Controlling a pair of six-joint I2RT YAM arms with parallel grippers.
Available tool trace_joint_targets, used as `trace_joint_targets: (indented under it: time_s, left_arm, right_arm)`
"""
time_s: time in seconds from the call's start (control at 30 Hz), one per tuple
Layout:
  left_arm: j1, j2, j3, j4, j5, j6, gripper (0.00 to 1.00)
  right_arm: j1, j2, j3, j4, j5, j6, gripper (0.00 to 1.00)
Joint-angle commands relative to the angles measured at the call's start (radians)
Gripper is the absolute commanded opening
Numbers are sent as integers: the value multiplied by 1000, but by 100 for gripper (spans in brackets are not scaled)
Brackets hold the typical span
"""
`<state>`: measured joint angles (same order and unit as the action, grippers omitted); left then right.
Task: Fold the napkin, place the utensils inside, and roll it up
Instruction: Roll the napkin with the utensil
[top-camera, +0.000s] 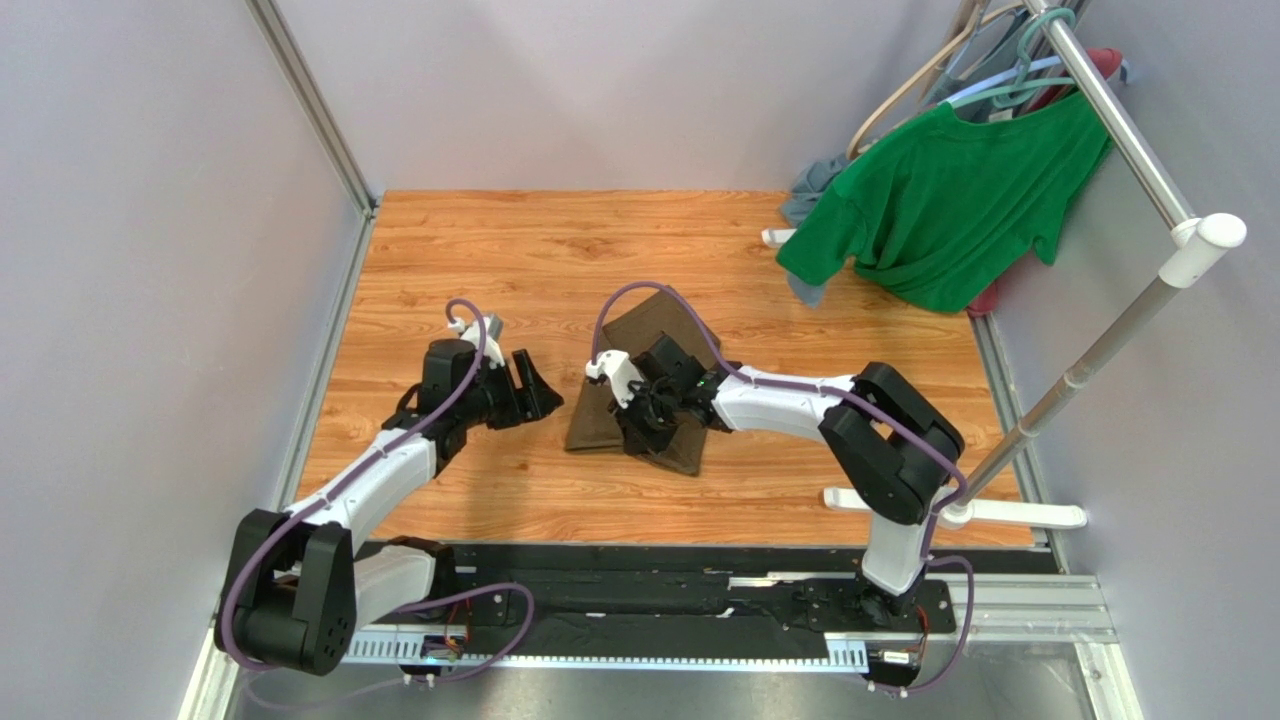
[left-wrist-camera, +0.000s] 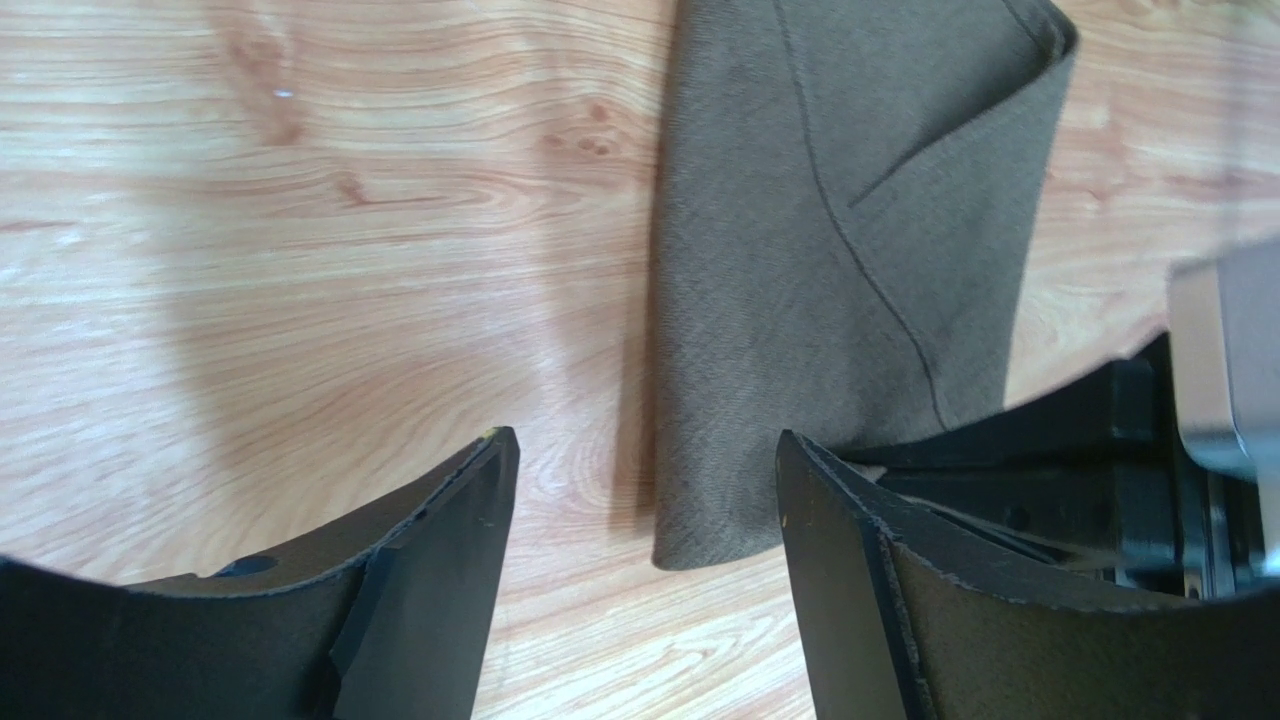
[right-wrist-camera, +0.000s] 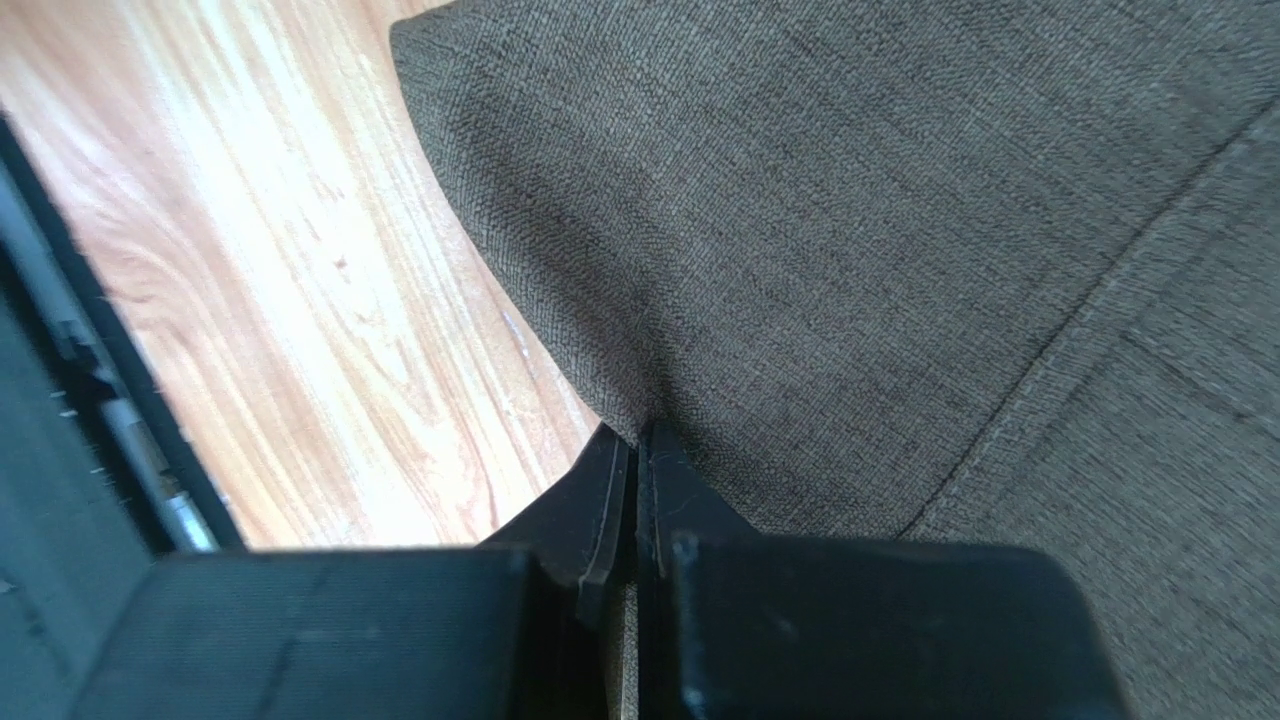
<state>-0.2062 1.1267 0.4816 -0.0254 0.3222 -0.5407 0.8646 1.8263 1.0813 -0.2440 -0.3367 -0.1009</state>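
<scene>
The olive-brown napkin (top-camera: 643, 318) lies folded in the middle of the wooden table (top-camera: 511, 255). My right gripper (top-camera: 643, 420) is over its near part, shut on the napkin's edge (right-wrist-camera: 842, 225); cloth shows pinched between the closed fingers (right-wrist-camera: 594, 503). My left gripper (top-camera: 538, 393) stands open just left of the napkin's near left corner (left-wrist-camera: 721, 525), apart from it, with bare wood and the napkin's edge in view between its fingers (left-wrist-camera: 451, 525). The utensils are not in view.
A bright green T-shirt (top-camera: 947, 195) hangs from a metal rack (top-camera: 1120, 113) at the back right, with a grey-blue garment (top-camera: 812, 188) behind it. Grey walls close the left and back sides. The rack's white foot (top-camera: 962, 513) lies at the near right.
</scene>
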Motion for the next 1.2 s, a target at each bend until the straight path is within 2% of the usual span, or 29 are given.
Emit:
trace_joint_targets:
  time_s: [0.0, 0.13, 0.4, 0.57, 0.87, 1.03, 1.1, 1.17]
  left_arm:
    - [5, 18, -31, 110, 115, -14, 74]
    - [2, 57, -38, 104, 172, -47, 75]
    - [-38, 157, -46, 104, 172, -97, 74]
    - [-62, 192, -46, 130, 181, -137, 69]
    - [-76, 289, -61, 242, 210, -199, 45]
    - [-76, 286, -48, 217, 202, -200, 24]
    - [-76, 286, -38, 205, 204, -194, 22]
    - [-76, 288, -32, 186, 207, -188, 16]
  right_arm:
    - [-32, 31, 55, -31, -173, 43, 0]
    - [-56, 54, 81, -34, -217, 50, 0]
    - [-82, 80, 103, -40, -248, 52, 0]
    - [-87, 83, 103, -43, -246, 49, 0]
    - [-90, 94, 103, -40, -255, 44, 0]
    - [-90, 91, 101, -40, -248, 41, 0]
    - [-90, 88, 100, -38, -243, 40, 0]
    - [-90, 90, 100, -40, -237, 38, 0]
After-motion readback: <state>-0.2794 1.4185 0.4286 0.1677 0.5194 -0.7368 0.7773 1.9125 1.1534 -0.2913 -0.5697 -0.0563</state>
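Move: From my open left hand, the napkin's near-left corner lies about 4 cm back, 5 cm to the right and some 6 cm below. My right gripper, already shut on the napkin's near edge, is about 5 cm back and 13 cm right of my left hand; the napkin's middle is about 4 cm ahead and 14 cm right, down on the table. From my right hand, that near-left corner lies roughly 9 cm to the left, about level in reach and height. I bring my left hand down and to the right, about 5 cm each, drawing it back some 3 cm as well, onto the napkin's near-left corner. The wrist tips some 20 degrees more steeply downward; over the last part my fingers close and pinch the folded cloth. My right hand keeps its pinch almost in place, its wrist turning a little. ##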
